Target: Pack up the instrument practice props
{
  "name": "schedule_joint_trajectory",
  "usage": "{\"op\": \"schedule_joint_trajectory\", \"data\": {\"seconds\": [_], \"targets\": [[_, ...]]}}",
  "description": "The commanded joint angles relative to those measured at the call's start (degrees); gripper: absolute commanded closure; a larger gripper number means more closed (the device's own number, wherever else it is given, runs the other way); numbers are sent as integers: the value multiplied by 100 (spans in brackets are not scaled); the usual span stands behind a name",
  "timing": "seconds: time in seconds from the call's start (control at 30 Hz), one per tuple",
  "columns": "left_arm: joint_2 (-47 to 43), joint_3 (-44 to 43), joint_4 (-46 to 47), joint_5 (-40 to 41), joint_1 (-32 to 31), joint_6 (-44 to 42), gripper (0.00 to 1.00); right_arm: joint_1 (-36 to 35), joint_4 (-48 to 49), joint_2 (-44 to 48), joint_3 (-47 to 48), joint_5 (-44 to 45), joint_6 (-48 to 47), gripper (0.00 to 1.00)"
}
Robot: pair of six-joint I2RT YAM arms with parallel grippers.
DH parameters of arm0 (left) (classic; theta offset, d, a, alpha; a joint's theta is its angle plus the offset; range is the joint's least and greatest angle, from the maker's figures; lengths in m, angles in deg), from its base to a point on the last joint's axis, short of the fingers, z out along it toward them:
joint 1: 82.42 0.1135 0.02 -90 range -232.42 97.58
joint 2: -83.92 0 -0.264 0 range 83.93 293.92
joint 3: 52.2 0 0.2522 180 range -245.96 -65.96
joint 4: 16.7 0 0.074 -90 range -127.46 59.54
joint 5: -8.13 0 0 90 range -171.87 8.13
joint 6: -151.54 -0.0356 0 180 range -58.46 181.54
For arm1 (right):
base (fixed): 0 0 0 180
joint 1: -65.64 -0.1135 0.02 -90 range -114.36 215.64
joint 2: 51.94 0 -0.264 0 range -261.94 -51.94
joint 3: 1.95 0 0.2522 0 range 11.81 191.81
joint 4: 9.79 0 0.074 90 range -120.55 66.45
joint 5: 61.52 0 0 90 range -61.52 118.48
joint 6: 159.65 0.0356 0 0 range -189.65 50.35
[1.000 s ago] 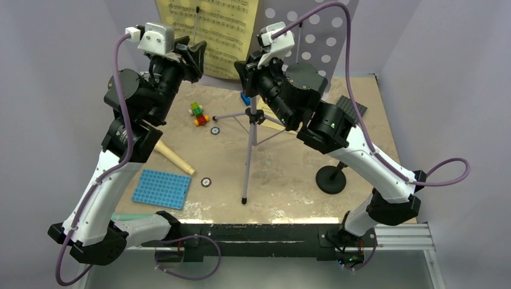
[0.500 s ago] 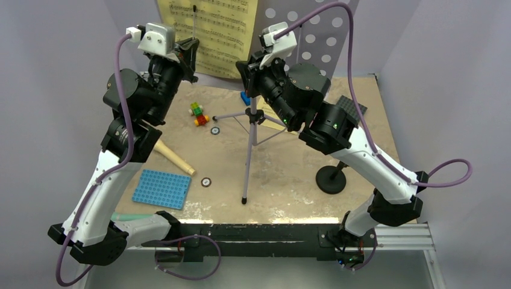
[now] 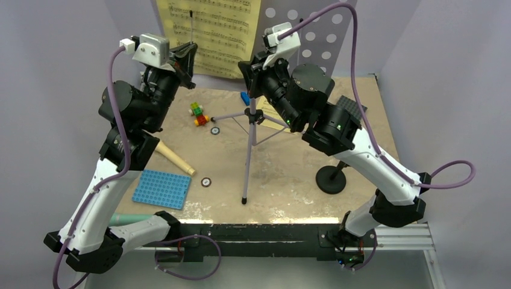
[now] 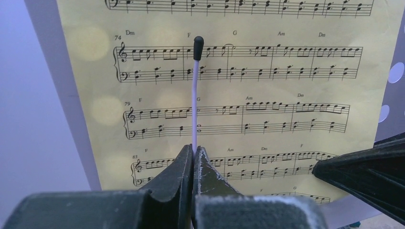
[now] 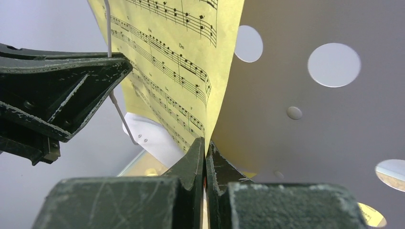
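Note:
The tall tripod music stand (image 3: pixel 250 150) stands mid-table, its perforated lilac desk (image 3: pixel 325 24) at the back. Yellow sheet-music pages (image 3: pixel 220 30) lean on the desk. My left gripper (image 4: pixel 194 149) is shut on the stand's thin white page-holder wire (image 4: pixel 195 105), whose black tip crosses the pages (image 4: pixel 267 95). My right gripper (image 5: pixel 206 143) is shut on the lower corner of a yellow page (image 5: pixel 167 52), in front of the desk (image 5: pixel 296 95). The cream toy microphone (image 3: pixel 175 159) lies at the left, partly hidden under the left arm. The black round-base mic stand (image 3: pixel 332 179) sits at the right.
A blue studded baseplate (image 3: pixel 161 188) lies front left and a dark grey one (image 3: pixel 352 108) at the right behind the right arm. Small colourful bricks (image 3: pixel 197 113) and two small round pieces (image 3: pixel 206 180) lie near the tripod legs. Lilac walls enclose three sides.
The left gripper has gone from open to shut on the white holder wire. The right gripper has stayed shut on the page, barely moving.

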State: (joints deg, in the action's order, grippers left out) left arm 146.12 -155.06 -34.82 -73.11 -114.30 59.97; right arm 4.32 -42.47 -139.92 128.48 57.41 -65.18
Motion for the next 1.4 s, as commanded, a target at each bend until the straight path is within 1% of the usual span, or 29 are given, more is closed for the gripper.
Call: {"op": "schedule_joint_trajectory", "data": {"seconds": [0.0,0.13,0.33,0.4,0.63,0.83,0.87,0.97,1.03,1.1,1.17,1.23,1.37], "targets": [[-215,24,344,-203,9,17,100,15,142,362,-25,-10,-34,100],[-242,-4,339,-175,9,8,100,11,81,623,-133,-55,-10,100],[-284,-4,339,-156,7,24,100,10,-274,1120,-251,-115,36,100],[-289,6,529,-147,10,20,100,14,-405,1350,-350,-128,45,100],[-266,33,559,-33,7,-61,100,14,-765,2595,-1119,-341,74,100],[-182,105,677,155,10,-97,100,10,-1166,3714,-1767,-410,282,100],[-164,135,697,173,8,-98,97,14,-1185,3869,-1882,-399,312,100],[-143,205,778,197,12,-54,83,14,-1224,4280,-2281,-384,327,100],[-144,234,783,157,6,11,69,15,-1228,4534,-2509,-471,237,100],[-161,248,749,117,13,68,51,10,-1229,4777,-2745,-713,137,100],[-225,285,735,72,8,102,39,9,-1240,5035,-2969,-993,-6,100],[-313,336,741,44,11,191,30,13,-1305,5252,-3186,-1213,-94,100],[-513,448,750,-62,8,441,20,15,-1283,5719,-3732,-1406,-113,100]]}}
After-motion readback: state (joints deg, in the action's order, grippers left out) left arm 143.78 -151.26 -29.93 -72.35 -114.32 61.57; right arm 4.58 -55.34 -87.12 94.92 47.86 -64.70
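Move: Over open table, the microphone stand's base stands roughly 27 cm to the right hand's right, 10 cm nearer the robot and 49 cm lower; that hand already pinches the yellow sheet's right edge near the bottom. The sheet's middle is about 7 cm left, 5 cm ahead and 10 cm up. The retaining wire pinched by the left hand is some 10 cm left of the right hand and 4 cm ahead. From the left hand, the sheet's middle lies about 3 cm right, 1 cm ahead and 8 cm up. Pulling the yellow sheet off the music stand, the right hand keeps its pinch and sweeps some 22 cm right and 15 cm back, towards the space above the microphone stand; it rises about 4 cm, then dips 7 cm. The left hand stays put, holding the wire, and opens wide around it late in the pull, once the right hand is well away. ##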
